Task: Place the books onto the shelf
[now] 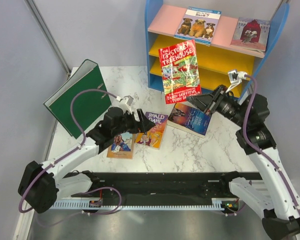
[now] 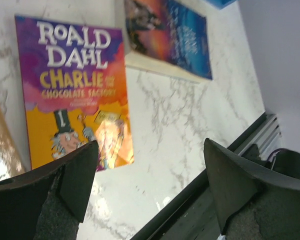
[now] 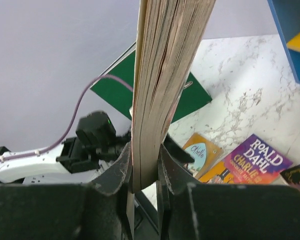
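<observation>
The red-green 13-Storey Treehouse book (image 1: 179, 68) hangs upright in front of the blue-framed shelf (image 1: 153, 40). My right gripper (image 1: 191, 100) is shut on its lower edge; in the right wrist view its page edge (image 3: 162, 75) runs up between the fingers of that gripper (image 3: 146, 157). On the pink top board lie the three-dogs book (image 1: 197, 24) and a grey-red book (image 1: 250, 34). On the table lie the dark blue book (image 1: 190, 118), the purple Roald Dahl book (image 1: 152, 130) and the small tan book (image 1: 121, 145). My left gripper (image 1: 141, 122) hovers open over the Roald Dahl book (image 2: 75, 85), holding nothing.
A big green ring binder (image 1: 77, 97) leans at the back left of the marble table (image 1: 190, 150). The black rail at the table's near edge (image 2: 200, 200) lies in front of the left gripper (image 2: 150, 145). The two yellow shelf boards (image 1: 205, 62) show behind the held book.
</observation>
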Controlling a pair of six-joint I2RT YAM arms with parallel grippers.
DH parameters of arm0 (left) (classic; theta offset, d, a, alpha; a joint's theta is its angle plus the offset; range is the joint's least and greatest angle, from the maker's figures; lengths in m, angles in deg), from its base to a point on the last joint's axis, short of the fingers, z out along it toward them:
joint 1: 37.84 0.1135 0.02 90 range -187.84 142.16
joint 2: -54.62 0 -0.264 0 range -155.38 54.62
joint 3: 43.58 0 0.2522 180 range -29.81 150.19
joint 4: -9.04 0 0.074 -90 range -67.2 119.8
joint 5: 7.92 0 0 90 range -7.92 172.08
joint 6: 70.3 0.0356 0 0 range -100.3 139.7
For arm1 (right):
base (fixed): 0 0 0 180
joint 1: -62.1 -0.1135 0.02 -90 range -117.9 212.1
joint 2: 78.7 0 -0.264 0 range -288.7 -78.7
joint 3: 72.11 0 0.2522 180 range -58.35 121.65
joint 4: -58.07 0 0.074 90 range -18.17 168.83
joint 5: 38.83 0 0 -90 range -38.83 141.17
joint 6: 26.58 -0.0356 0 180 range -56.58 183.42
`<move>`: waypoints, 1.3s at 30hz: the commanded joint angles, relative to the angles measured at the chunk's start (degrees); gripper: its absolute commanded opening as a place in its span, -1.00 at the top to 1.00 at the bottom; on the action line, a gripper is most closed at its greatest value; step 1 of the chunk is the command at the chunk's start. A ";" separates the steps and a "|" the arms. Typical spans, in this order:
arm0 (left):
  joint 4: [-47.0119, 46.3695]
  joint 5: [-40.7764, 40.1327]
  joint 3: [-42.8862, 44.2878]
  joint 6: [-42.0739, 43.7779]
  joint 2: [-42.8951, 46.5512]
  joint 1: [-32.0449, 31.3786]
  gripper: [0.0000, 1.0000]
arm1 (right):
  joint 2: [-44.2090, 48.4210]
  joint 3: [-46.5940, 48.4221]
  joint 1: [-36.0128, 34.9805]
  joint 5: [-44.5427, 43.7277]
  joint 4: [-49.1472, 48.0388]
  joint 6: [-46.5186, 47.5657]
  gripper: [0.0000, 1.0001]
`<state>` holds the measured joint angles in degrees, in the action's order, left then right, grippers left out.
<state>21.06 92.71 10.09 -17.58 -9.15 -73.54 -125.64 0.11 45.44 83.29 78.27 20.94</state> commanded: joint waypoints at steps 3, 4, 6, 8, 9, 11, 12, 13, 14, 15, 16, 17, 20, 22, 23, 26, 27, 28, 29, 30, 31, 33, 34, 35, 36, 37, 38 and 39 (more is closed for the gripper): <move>-0.20 0.62 -5.35 -0.07 4.00 -0.59 -0.82 | -12.70 19.01 -0.03 -2.41 -3.63 4.68 1.00; -0.28 0.62 -6.23 -0.34 4.70 -0.77 -0.82 | -14.48 21.59 -0.03 -2.76 -3.62 5.21 1.00; -0.55 0.62 -7.29 -1.21 5.32 -0.95 -0.82 | -20.00 29.21 0.40 -3.99 -3.19 5.21 1.00; -1.33 0.53 -9.12 -2.01 5.93 -1.56 -0.82 | -24.15 34.51 1.10 -3.82 -2.75 4.25 1.00; -2.03 0.62 -9.83 -3.14 6.11 -1.82 -0.82 | -27.99 39.32 2.07 -3.30 -2.66 3.55 1.00; -4.66 0.44 -12.29 -4.29 6.55 -3.40 -0.80 | -31.62 43.65 3.04 -3.38 -2.48 1.80 1.00; -5.37 0.01 -13.17 -5.34 6.55 -4.19 -0.80 | -34.51 46.98 4.35 -3.73 -2.74 1.09 1.00; -5.99 -1.65 -14.49 -5.87 6.64 -5.94 -0.81 | -35.67 48.32 4.88 -4.69 -2.66 0.73 1.00; -7.13 -2.45 -15.20 -6.40 6.38 -6.91 -0.82 | -36.64 49.46 5.32 -5.65 -2.66 -0.14 1.00; -7.92 -3.33 -15.81 -7.27 6.11 -7.88 -0.82 | -38.04 50.95 6.63 -6.79 -2.74 -0.67 1.00; -8.54 -4.64 -16.95 -7.63 5.85 -9.80 -0.82 | -38.66 51.75 7.26 -8.55 -2.83 -0.94 1.00; -9.15 -5.35 -17.40 -7.98 4.98 -10.78 -0.82 | -39.45 52.54 7.78 -9.43 -2.75 -1.20 1.00; -10.74 -7.82 -18.45 -8.51 3.22 -13.95 -0.82 | -43.22 55.96 10.24 -11.11 -2.66 -3.22 1.00; -11.18 -8.43 -18.11 -8.43 1.81 -15.18 -0.82 | -44.46 56.94 11.83 -11.99 -2.22 -5.50 1.00; -11.18 -8.52 -17.75 -8.08 1.46 -15.45 -0.82 | -45.43 57.55 12.09 -13.04 -2.22 -6.03 1.00; -11.09 -9.05 -16.96 -7.28 -0.04 -16.24 -0.84 | -47.18 59.31 12.36 -14.36 -1.87 -7.44 1.00; -11.09 -9.14 -16.87 -7.28 -0.30 -16.41 -0.84 | -47.72 59.75 12.36 -14.28 -1.87 -7.96 1.00; -11.09 -9.14 -16.79 -7.28 -0.83 -16.42 -0.84 | -48.42 60.19 12.36 -14.10 -1.95 -9.19 1.00; -11.09 -9.23 -16.70 -7.28 -0.92 -16.50 -0.85 | -49.47 60.72 12.27 -13.58 -1.95 -10.07 1.00; -11.09 -9.23 -16.70 -7.28 -1.01 -16.50 -0.86 | -49.91 60.81 12.27 -13.31 -2.04 -10.78 1.00; -11.09 -9.31 -16.70 -7.28 -0.92 -16.50 -0.86 | -50.35 60.90 12.27 -12.96 -2.04 -12.26 1.00; -11.18 -9.49 -16.87 -7.37 -1.01 -16.42 -0.87 | -50.88 60.37 12.27 -13.31 -2.39 -12.89 1.00; -11.18 -9.49 -16.96 -7.46 -0.92 -16.50 -0.87 | -50.97 60.02 12.27 -13.57 -2.39 -13.68 1.00; -11.18 -9.49 -16.96 -7.46 -1.01 -16.50 -0.88 | -50.89 59.06 12.27 -13.83 -2.65 -14.21 1.00; -11.18 -9.49 -16.96 -7.37 -1.01 -16.50 -0.88 | -50.62 58.36 12.27 -14.53 -2.74 -14.56 1.00; -11.27 -9.40 -17.05 -7.37 -1.01 -16.42 -0.88 | -50.53 57.83 12.36 -14.63 -3.01 -14.82 1.00; -11.36 -9.40 -17.05 -7.37 -1.01 -16.50 -0.88 | -50.62 57.21 12.27 -14.54 -3.10 -15.26 1.00; -11.36 -9.40 -17.05 -7.37 -1.09 -16.42 -0.88 | -50.79 57.03 12.27 -14.19 -3.01 -15.35 1.00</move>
<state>12.23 85.09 -8.14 -24.16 -9.96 -89.71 -177.73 56.76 57.79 70.11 81.22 8.26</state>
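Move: The right hand, with the 13-Storey Treehouse book in its fingers, has the dog book on the pink top shelf about 30 cm ahead, 3 cm to its right and 2 cm higher; a red-door book lies some 21 cm right of that one, about 3 cm nearer. The blue book is 11 cm ahead, 2 cm right and 39 cm below. The Charlie book lies about 4 cm ahead of the left hand, 1 cm right and 18 cm below. Forward and up in one sweep, the right arm carries the Treehouse book off the table area to above the pink top shelf, some 27 cm out; it climbs about 14 cm, then veers right and sinks 4 cm over the dog book, turning some 25 degrees clockwise, grip kept. The left hand, open and empty, drops about 11 cm and draws back 9 cm, towards the table's near edge. ##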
